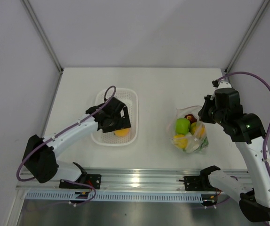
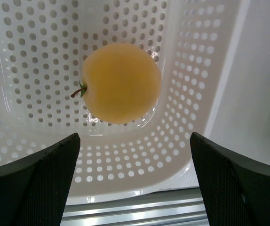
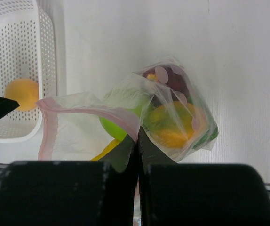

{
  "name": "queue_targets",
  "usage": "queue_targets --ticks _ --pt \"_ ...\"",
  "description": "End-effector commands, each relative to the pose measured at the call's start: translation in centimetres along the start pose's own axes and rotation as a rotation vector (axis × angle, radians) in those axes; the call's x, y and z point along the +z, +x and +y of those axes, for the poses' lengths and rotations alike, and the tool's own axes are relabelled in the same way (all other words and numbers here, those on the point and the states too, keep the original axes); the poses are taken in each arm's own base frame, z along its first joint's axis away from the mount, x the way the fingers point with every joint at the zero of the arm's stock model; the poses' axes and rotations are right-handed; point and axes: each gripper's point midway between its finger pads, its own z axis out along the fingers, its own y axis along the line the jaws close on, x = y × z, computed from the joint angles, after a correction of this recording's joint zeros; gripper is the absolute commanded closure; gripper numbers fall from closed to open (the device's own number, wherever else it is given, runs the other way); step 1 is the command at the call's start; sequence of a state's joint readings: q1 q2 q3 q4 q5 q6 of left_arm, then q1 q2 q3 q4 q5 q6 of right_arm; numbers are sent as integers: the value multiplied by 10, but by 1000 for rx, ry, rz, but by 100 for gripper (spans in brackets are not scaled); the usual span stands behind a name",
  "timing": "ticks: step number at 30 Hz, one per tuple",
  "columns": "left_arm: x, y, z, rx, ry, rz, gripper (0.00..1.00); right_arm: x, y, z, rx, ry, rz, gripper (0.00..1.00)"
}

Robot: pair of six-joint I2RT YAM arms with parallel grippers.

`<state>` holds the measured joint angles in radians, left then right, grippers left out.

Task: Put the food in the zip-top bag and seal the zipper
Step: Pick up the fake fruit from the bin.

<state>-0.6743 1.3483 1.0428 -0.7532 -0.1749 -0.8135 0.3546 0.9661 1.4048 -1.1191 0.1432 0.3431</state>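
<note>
An orange-yellow round fruit point(image 2: 122, 83) lies alone at the near end of the white perforated basket point(image 1: 134, 101). My left gripper point(image 2: 135, 139) hangs open just above it, with nothing between its fingers. The clear zip-top bag point(image 1: 190, 136) stands at the right, holding a lime-green fruit point(image 1: 182, 125), a dark red apple point(image 1: 190, 117), an orange fruit point(image 3: 172, 125) and some green leaves. My right gripper point(image 3: 138, 134) is shut on the bag's pink zipper point(image 3: 97, 112), lifting the mouth, which gapes toward the basket.
An aluminium rail point(image 1: 139, 181) runs along the near table edge, just below the basket's rim point(image 2: 229, 70). White walls close in the table at the back and both sides. The basket point(image 3: 45, 42) lies left of the bag.
</note>
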Motion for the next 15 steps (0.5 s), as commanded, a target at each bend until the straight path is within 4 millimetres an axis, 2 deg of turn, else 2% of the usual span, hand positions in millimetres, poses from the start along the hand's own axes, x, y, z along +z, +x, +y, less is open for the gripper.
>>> queue_targets --ticks 1,8,15 --pt "18 1 6 -24 -53 11 1 -3 -11 3 5 -22 -50 100" --pt "39 -4 -7 5 -40 18 0 0 -7 5 8 -32 -37 100" --pt "55 -13 -7 11 -83 19 1 2 -5 3 6 -23 -32 100"
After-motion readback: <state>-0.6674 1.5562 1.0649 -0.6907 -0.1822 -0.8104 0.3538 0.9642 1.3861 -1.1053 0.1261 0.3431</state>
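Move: Below the open left hand, and some 3 cm ahead, lies the last orange fake fruit, roughly 8 cm down and barely 1 cm to the right. The bin around it has its middle about 11 cm ahead of the hand, 3 cm left and 9 cm down. The zip-top bag stands about 33 cm to the hand's right, 3 cm ahead and 7 cm lower. From the right hand the fruit is about 28 cm left, 3 cm ahead and 26 cm down. Sinking about 5 cm into the bin towards the orange fruit, the left hand slows as it goes and eases forward some 1.5 cm, mostly late in the descent. Its fingers stay wide open, one to each side of the fruit, while the wrist tips them some 5 degrees nearer to straight down; they don't close on it. ##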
